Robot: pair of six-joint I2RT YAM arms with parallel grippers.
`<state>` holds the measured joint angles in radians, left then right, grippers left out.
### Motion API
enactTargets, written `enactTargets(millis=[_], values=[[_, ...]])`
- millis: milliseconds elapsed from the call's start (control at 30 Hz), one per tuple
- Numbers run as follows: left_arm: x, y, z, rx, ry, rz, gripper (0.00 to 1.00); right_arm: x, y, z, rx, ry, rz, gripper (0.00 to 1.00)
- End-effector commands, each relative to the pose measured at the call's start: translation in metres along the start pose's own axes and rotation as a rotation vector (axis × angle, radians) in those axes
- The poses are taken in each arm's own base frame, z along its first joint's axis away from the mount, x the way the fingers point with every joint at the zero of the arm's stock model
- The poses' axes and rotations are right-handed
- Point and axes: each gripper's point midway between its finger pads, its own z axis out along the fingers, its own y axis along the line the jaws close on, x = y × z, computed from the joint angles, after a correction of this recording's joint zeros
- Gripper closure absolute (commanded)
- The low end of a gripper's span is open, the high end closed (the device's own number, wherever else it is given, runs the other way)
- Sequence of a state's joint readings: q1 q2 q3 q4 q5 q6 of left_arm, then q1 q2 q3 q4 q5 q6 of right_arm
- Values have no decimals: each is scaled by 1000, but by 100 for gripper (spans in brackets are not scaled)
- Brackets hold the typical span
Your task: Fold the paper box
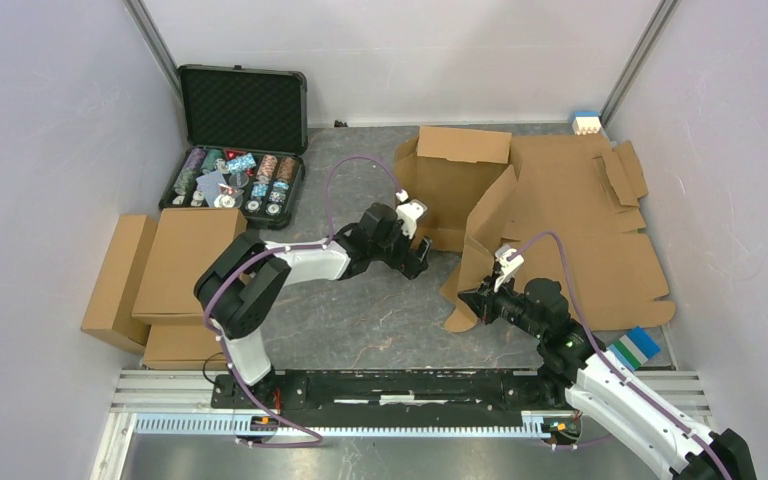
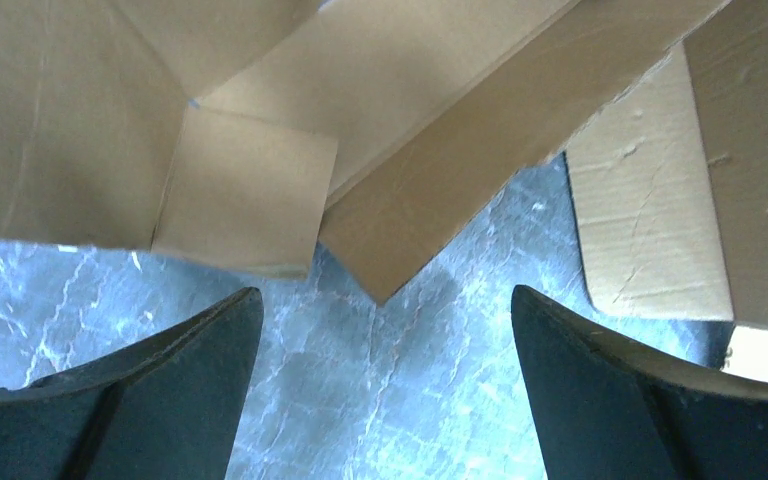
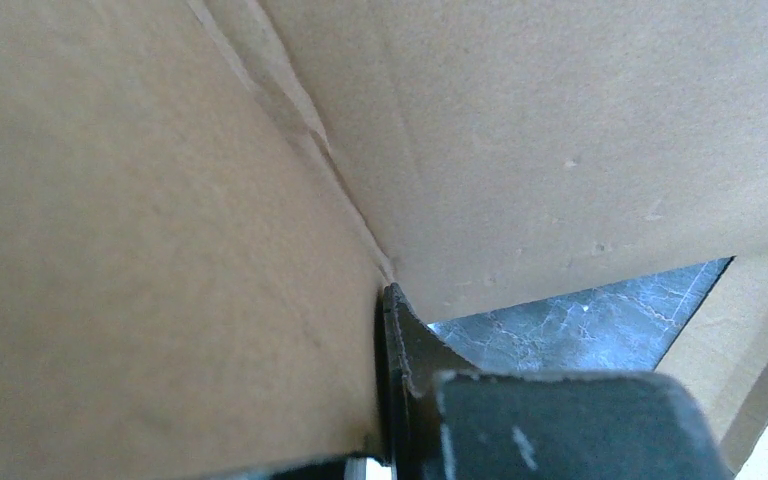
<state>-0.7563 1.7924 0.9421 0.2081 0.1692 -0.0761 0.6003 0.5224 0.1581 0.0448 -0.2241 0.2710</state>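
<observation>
The paper box (image 1: 570, 215) is a brown cardboard sheet lying right of centre, its left walls standing up and one panel (image 1: 463, 170) upright at the back. My left gripper (image 1: 422, 262) hovers just left of those raised walls, open, with only the grey table between its fingers (image 2: 160, 390). In the left wrist view the paper box flaps (image 2: 250, 190) hang just beyond the left gripper (image 2: 385, 330). My right gripper (image 1: 475, 300) is shut on the box's near-left wall (image 3: 160, 250), which presses flat against its one visible finger (image 3: 405, 345).
An open black case of poker chips (image 1: 242, 140) sits at the back left. Stacked brown cardboard boxes (image 1: 175, 270) lie at the left. A small white and blue block (image 1: 586, 122) is at the back right, and a blue-green striped item (image 1: 635, 347) lies by the right arm.
</observation>
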Motion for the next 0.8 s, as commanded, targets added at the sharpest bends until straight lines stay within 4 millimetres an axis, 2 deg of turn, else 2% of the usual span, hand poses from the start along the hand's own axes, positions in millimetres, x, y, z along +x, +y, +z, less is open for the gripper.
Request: enactTargets(millis=[0, 133, 267, 533, 667, 767], values=[[8, -5, -23, 29, 47, 47, 0, -10, 1, -2, 11, -7, -8, 93], [6, 10, -42, -53, -4, 95, 0, -12, 1, -2, 10, -11, -12, 93], [-4, 19, -46, -6, -46, 77, 0, -11, 1, -2, 6, -8, -13, 93], [-39, 46, -60, 22, -297, 133, 0, -10, 3, -3, -1, -8, -21, 93], [-58, 52, -61, 57, -375, 122, 0, -10, 4, -3, -9, -8, -22, 93], [-68, 48, -54, 119, -411, 124, 0, -11, 4, -3, -11, -8, -27, 93]])
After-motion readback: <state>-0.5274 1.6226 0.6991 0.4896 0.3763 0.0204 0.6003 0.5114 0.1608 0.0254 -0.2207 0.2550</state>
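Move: From the wide-open left hand, low over the table, the box's left wall stands about 12 cm ahead and 4 cm left, some 4 cm higher. The small front flap is about 5 cm ahead, 4 cm right and 2 cm lower. The right hand already pinches the long side flap, its middle some 7 cm ahead and 2 cm right, level in height; the left wall lies about 21 cm ahead and 13 cm left of that hand. Open left hand swings about 7 cm left around the box's near corner, back then forward-up; right keeps pinching. ##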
